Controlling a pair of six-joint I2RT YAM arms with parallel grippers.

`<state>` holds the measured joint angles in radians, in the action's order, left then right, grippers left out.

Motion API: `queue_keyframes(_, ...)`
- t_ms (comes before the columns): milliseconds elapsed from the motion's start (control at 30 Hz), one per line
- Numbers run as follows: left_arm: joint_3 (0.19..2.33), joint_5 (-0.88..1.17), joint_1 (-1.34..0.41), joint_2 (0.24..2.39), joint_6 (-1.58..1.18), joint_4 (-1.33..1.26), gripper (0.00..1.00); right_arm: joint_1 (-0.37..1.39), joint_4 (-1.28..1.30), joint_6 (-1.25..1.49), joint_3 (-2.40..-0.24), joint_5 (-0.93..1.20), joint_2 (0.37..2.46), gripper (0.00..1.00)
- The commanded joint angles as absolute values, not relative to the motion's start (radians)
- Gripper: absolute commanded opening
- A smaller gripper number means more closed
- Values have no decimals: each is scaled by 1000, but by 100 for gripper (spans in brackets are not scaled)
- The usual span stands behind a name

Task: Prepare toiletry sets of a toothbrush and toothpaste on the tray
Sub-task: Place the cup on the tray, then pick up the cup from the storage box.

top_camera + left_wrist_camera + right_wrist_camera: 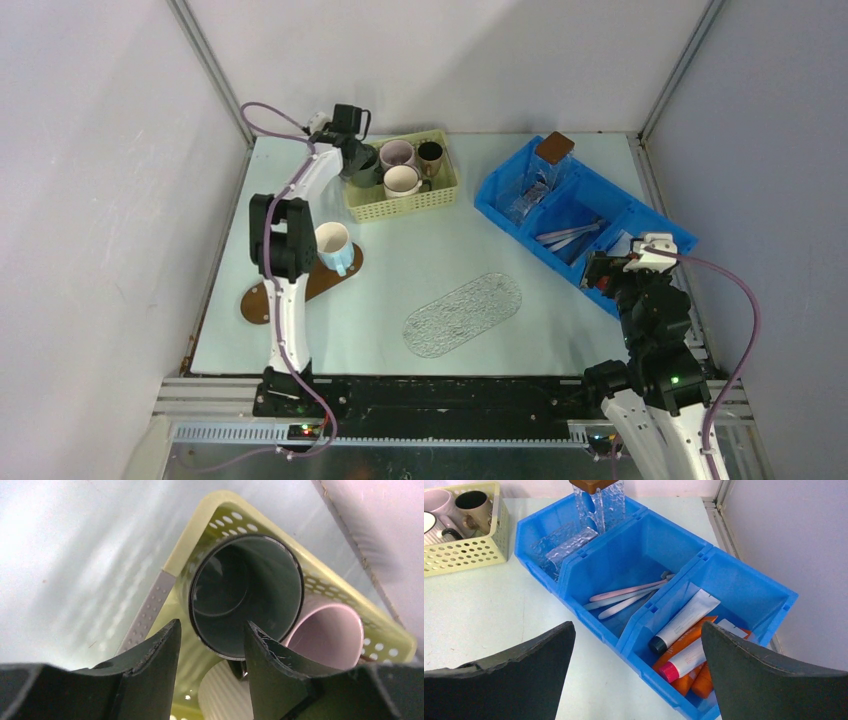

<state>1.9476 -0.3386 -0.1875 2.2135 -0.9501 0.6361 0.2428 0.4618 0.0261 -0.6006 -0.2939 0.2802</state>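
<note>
Several pale pink and white toothbrushes lie in the middle compartment of a blue bin. White and orange toothpaste tubes fill its near compartment. My right gripper hangs open above that near end, holding nothing. A clear textured oval tray lies mid-table with nothing on it. My left gripper is at the yellow basket. It is half open and closing, jaws straddling the near wall of a dark grey mug, with a gap left at the outer finger.
The basket also holds a pink mug, a white ribbed mug and a dark brown mug. A blue mug stands on a brown oval board beside the left arm. Clear glass pieces sit in the bin's far compartment.
</note>
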Motion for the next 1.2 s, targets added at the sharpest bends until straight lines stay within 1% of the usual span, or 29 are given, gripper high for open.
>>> queue_keyframes(0,2015,-372,-166,2255,-1017,593,54,248,450,29,-598,-324,301,99)
queue_keyframes(100,2028,-352,-157,2284,-1028,589,53,248,451,26,-598,-331,305,99)
queue_keyframes(167,2033,-347,-154,2296,-1028,584,51,247,452,27,-598,-331,307,99)
queue_keyframes(300,2037,-338,-149,2307,-1025,579,43,248,449,21,-595,-335,312,99)
queue_keyframes(367,2036,-336,-146,2302,-1021,580,36,248,448,19,-595,-334,315,99)
queue_keyframes(400,2034,-336,-145,2298,-1014,580,30,248,449,20,-595,-333,317,99)
queue_keyframes(433,2031,-336,-144,2288,-1012,577,27,248,450,21,-595,-332,316,99)
queue_keyframes(467,2027,-336,-145,2282,-1007,575,21,247,450,19,-595,-331,315,99)
queue_keyframes(500,2018,-333,-144,2268,-1004,569,19,247,450,19,-595,-328,315,100)
queue_keyframes(533,2014,-329,-144,2260,-1000,565,13,248,450,19,-595,-326,314,99)
queue_keyframes(667,1995,-319,-145,2198,-977,553,2,248,449,18,-594,-316,307,99)
queue_keyframes(733,1989,-315,-144,2173,-972,547,0,247,447,16,-592,-313,305,99)
queue_keyframes(1167,1981,-294,-145,1991,-883,595,0,248,440,18,-589,-281,286,100)
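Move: The green cup's middle is about 4 cm ahead of the left hand, 2 cm to its right and 6 cm below, in the basket's far left corner. At about that height, the pink mug stands 5 cm ahead and 10 cm right of this hand, the white mug 2 cm back and 11 cm right. From the right hand the green cup is roughly 38 cm ahead, 49 cm left and 20 cm below. The left hand's fingers pinch the green cup's wall at the rim, on its near left side, one finger inside and one outside. To get there the hand sinks about 2.5 cm while edging forward and left, then shuts from half open almost in place; keeping the pinch, it lifts straight up about 6 cm, quickening towards the end. ##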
